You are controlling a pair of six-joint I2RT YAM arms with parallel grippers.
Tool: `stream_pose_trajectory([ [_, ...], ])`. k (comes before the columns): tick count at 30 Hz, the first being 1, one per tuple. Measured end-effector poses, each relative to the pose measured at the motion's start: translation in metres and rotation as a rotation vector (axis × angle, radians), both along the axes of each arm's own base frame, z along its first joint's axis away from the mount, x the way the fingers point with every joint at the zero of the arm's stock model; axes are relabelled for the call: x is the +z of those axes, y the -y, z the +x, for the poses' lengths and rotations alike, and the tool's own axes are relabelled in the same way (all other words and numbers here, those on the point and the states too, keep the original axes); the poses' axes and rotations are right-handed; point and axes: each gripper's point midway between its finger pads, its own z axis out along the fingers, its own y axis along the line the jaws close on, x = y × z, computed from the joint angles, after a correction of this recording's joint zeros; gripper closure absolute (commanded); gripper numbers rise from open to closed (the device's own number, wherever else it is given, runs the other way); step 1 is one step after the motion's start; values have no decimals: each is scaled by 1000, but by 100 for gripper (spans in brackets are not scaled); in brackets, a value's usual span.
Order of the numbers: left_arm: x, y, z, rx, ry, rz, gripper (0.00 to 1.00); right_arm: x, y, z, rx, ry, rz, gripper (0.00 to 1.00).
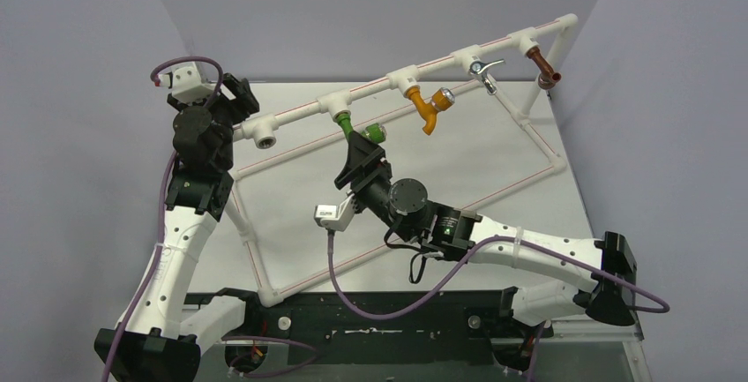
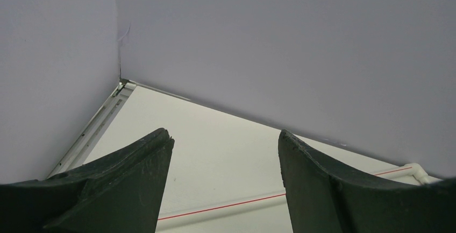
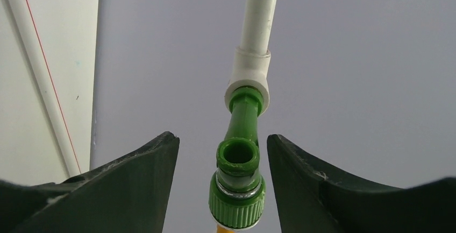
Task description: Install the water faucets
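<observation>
The green water faucet (image 1: pixel 346 123) hangs from a tee on the white pipe rail (image 1: pixel 388 82), its stem screwed into the white fitting (image 3: pixel 249 74). In the right wrist view the faucet (image 3: pixel 238 160) sits between the jaws of my right gripper (image 3: pixel 221 135), with a gap on each side, so the gripper is open around it. From above, the right gripper (image 1: pixel 366 141) is just under the faucet. My left gripper (image 1: pixel 234 93) is open and holds nothing, near the rail's left end; its wrist view (image 2: pixel 223 131) shows only table, wall and white pipe.
On the same rail to the right are an orange tap (image 1: pixel 430 110), a chrome tap (image 1: pixel 481 69) and a brown fitting (image 1: pixel 547 73). An open tee socket (image 1: pixel 265 141) ends the rail at left. White pipe (image 1: pixel 529 179) with a red line frames the table. Grey walls stand close behind.
</observation>
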Motion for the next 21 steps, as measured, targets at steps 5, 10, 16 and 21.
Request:
stream_pose_trajectory([
  [5, 0, 0, 0, 0, 0, 0, 31, -2, -1, 2, -11, -2, 4, 63],
  [10, 0, 0, 0, 0, 0, 0, 31, 10, -1, 3, -16, 4, 64, 90],
  [16, 0, 0, 0, 0, 0, 0, 31, 11, -1, 5, -30, -35, 143, 100],
  [21, 0, 0, 0, 0, 0, 0, 31, 13, -1, 4, -24, -114, 290, 100],
])
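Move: The green faucet's spout sits between the right hand's open fingers, about 1 cm ahead and 1 cm above its hand point. The faucet's knob is roughly 4 cm ahead and 4 cm right, its tee about 8 cm ahead and 2 cm left; the empty tee is some 4 cm ahead and 13 cm left, slightly higher. From the left hand, the spout lies about 12 cm back and 18 cm right, near its height. Right fingers pinch the green spout, rising about 1.5 cm, then roll some 15 degrees clockwise facing its tee. ##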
